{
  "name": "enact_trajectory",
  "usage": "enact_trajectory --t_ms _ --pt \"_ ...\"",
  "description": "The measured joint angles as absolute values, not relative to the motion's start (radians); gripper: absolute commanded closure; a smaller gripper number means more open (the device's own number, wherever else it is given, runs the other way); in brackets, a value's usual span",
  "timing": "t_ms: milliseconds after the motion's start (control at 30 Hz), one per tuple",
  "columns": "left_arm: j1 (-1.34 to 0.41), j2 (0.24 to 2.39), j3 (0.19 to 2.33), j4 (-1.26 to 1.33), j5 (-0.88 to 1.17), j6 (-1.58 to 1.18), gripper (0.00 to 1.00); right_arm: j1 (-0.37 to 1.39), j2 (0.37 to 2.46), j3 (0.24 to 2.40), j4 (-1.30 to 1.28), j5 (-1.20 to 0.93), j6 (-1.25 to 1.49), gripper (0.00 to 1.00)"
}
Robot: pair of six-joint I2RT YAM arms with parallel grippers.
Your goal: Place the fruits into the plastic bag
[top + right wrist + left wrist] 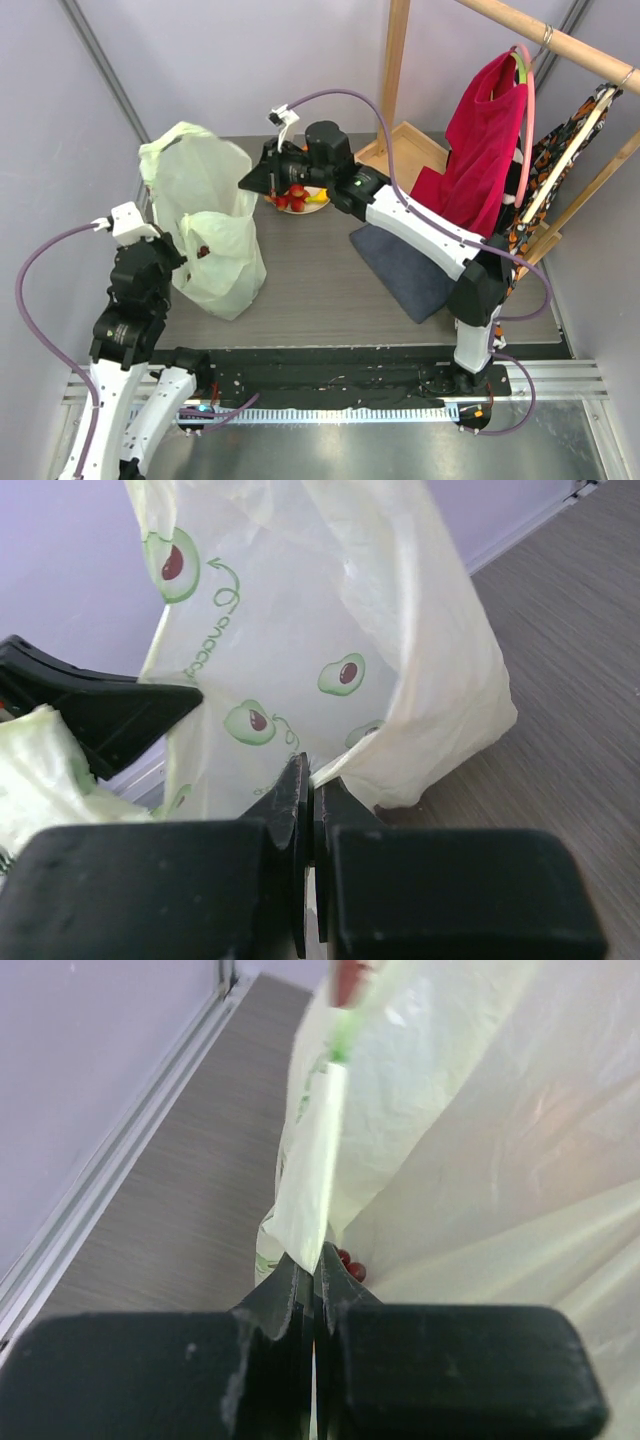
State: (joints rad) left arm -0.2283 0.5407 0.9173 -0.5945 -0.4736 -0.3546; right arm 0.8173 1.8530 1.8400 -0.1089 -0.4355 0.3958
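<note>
The plastic bag (205, 225), pale green with avocado prints, stands at the left of the table, held between both arms. My left gripper (182, 256) is shut on a strip of its near rim (312, 1260). My right gripper (246, 182) is shut on the opposite rim (313, 777). The fruits (298, 197), red ones and a bit of yellow, lie on a pale plate just behind the right gripper, partly hidden by it. Two small dark red round things (351, 1266) show by the left fingertips; I cannot tell if they lie inside the bag.
A dark blue cushion (405, 265) lies right of centre under the right arm. A red cloth (480, 150) hangs from a wooden rail at the right. A wooden tray (410, 145) sits at the back. A wall runs close along the bag's left side.
</note>
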Motion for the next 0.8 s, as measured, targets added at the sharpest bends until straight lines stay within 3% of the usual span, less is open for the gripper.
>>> enact_trajectory --t_ms 267,333,433,467,600,667,800 --pt "-0.228 0.596 0.828 -0.592 -0.49 -0.35 1.0 0.823 1.953 1.839 -0.089 -0.466 0.426 0.99" --pt "-0.228 0.593 0.826 -0.589 -0.496 -0.348 1.0 0.823 1.959 1.834 -0.093 -0.467 0.427 0.94" --pt "-0.228 0.566 0.822 -0.581 -0.508 -0.343 1.0 0.823 1.958 1.833 -0.083 -0.47 0.427 0.72" --pt "-0.228 0.557 0.82 -0.58 -0.514 -0.34 1.0 0.823 1.958 1.833 -0.078 -0.47 0.424 0.61" --pt "-0.228 0.515 0.82 -0.573 -0.548 -0.329 1.0 0.822 1.957 1.833 -0.076 -0.471 0.417 0.34" --pt "-0.228 0.511 0.82 -0.573 -0.558 -0.323 1.0 0.82 1.95 1.827 -0.075 -0.469 0.416 0.27" --pt "-0.228 0.511 0.817 -0.573 -0.575 -0.304 1.0 0.807 1.89 1.762 -0.076 -0.463 0.393 0.25"
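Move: Both hands already pinch the lifted bag's rim. The grapes low in the bag lie about 12 cm ahead of the left hand, 1 cm to its right and 22 cm below. From the right hand they are roughly 13 cm left, 3 cm ahead and 27 cm down; the left gripper is about 13 cm left of the right hand, 10 cm back and slightly lower, and the fruit plate 14 cm ahead, 8 cm right and 33 cm down. The right hand lowers its side of the rim about 5 cm towards the table, easing some 2 cm left towards the left gripper, then stops and spreads its fingers wide to let go of the plastic, starting to draw back right by 2 cm at the end. The left hand keeps its pinch throughout, dipping about 5 cm alongside and then rising again by 2 cm while it shifts 2 cm to its left, holding the mouth up. ##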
